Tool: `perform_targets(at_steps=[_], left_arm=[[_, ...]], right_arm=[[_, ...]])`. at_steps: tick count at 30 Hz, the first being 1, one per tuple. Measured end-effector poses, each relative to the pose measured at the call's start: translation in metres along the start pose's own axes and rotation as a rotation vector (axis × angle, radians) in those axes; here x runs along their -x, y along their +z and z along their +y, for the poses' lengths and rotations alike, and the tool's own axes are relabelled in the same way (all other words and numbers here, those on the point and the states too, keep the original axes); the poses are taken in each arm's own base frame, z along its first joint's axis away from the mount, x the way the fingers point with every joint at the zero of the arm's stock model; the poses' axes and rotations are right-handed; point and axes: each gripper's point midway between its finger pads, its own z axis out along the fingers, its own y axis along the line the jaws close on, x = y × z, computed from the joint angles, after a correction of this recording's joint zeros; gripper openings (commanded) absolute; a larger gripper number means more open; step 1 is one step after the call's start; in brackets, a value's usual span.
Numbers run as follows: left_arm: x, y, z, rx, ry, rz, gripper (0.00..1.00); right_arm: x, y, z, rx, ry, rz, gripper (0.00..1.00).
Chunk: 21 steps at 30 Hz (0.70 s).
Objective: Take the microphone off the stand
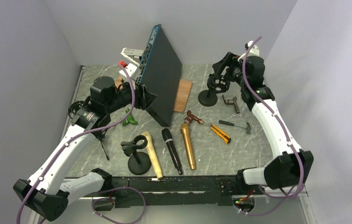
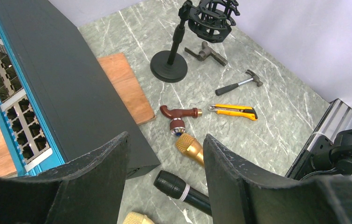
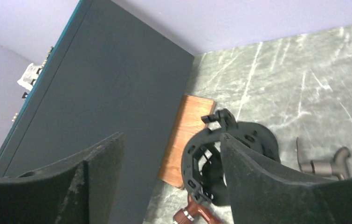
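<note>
A black stand with a clip (image 1: 135, 145) stands near the front. A cream microphone (image 1: 152, 154) lies on the table against the clip; I cannot tell whether the clip grips it. A black microphone (image 1: 171, 150) and a gold microphone (image 1: 188, 145) lie beside it. A second stand with an empty shock-mount ring (image 1: 217, 84) stands at the back right. My right gripper (image 1: 217, 71) is open just above that ring (image 3: 202, 163), with nothing between its fingers (image 3: 171, 136). My left gripper (image 1: 148, 98) is open and empty (image 2: 166, 140), above the black microphone's head (image 2: 183, 190) and the gold one (image 2: 190, 147).
A tall dark network switch (image 1: 162, 74) leans on edge at the back centre, with a wooden board (image 1: 183, 95) beside it. A brown tap (image 1: 193, 117), a yellow utility knife (image 1: 220, 133), a hammer (image 1: 234, 124) and a grey metal fitting (image 1: 232, 102) lie at the right.
</note>
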Motion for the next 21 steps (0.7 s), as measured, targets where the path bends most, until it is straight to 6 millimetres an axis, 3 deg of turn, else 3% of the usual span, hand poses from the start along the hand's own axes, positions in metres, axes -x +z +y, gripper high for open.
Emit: perform_targets(at_steps=[6, 8, 15, 21], left_arm=[[0.000, 0.000, 0.000, 0.000, 0.000, 0.000, 0.62], [0.000, 0.000, 0.000, 0.000, 0.000, 0.000, 0.62], [0.000, 0.000, 0.000, 0.000, 0.000, 0.000, 0.62], [0.000, 0.000, 0.000, 0.000, 0.000, 0.000, 0.62]], right_arm=[[-0.008, 0.035, 0.016, 0.098, 0.018, 0.074, 0.38], [-0.018, 0.047, 0.017, 0.118, 0.032, 0.108, 0.32], [-0.047, 0.078, 0.009, 0.127, 0.063, 0.191, 0.26], [-0.064, 0.090, -0.002, 0.101, 0.067, 0.225, 0.24]])
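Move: The top joint of the empty microphone stand lies about 4 cm ahead of the right hand and 11 cm below it. Its round black mount hangs straight under the hand, some 10 cm down and 2 cm to the right. Far below on the table lie the grey pipe piece, 15 cm to the right, and the wooden board, 16 cm left and 4 cm ahead. From the left hand the joint is roughly 20 cm ahead, 34 cm right and 12 cm below. Right hand sinks about 8 cm while reaching forward and left towards the stand's top joint, fingers closing most of the way. ##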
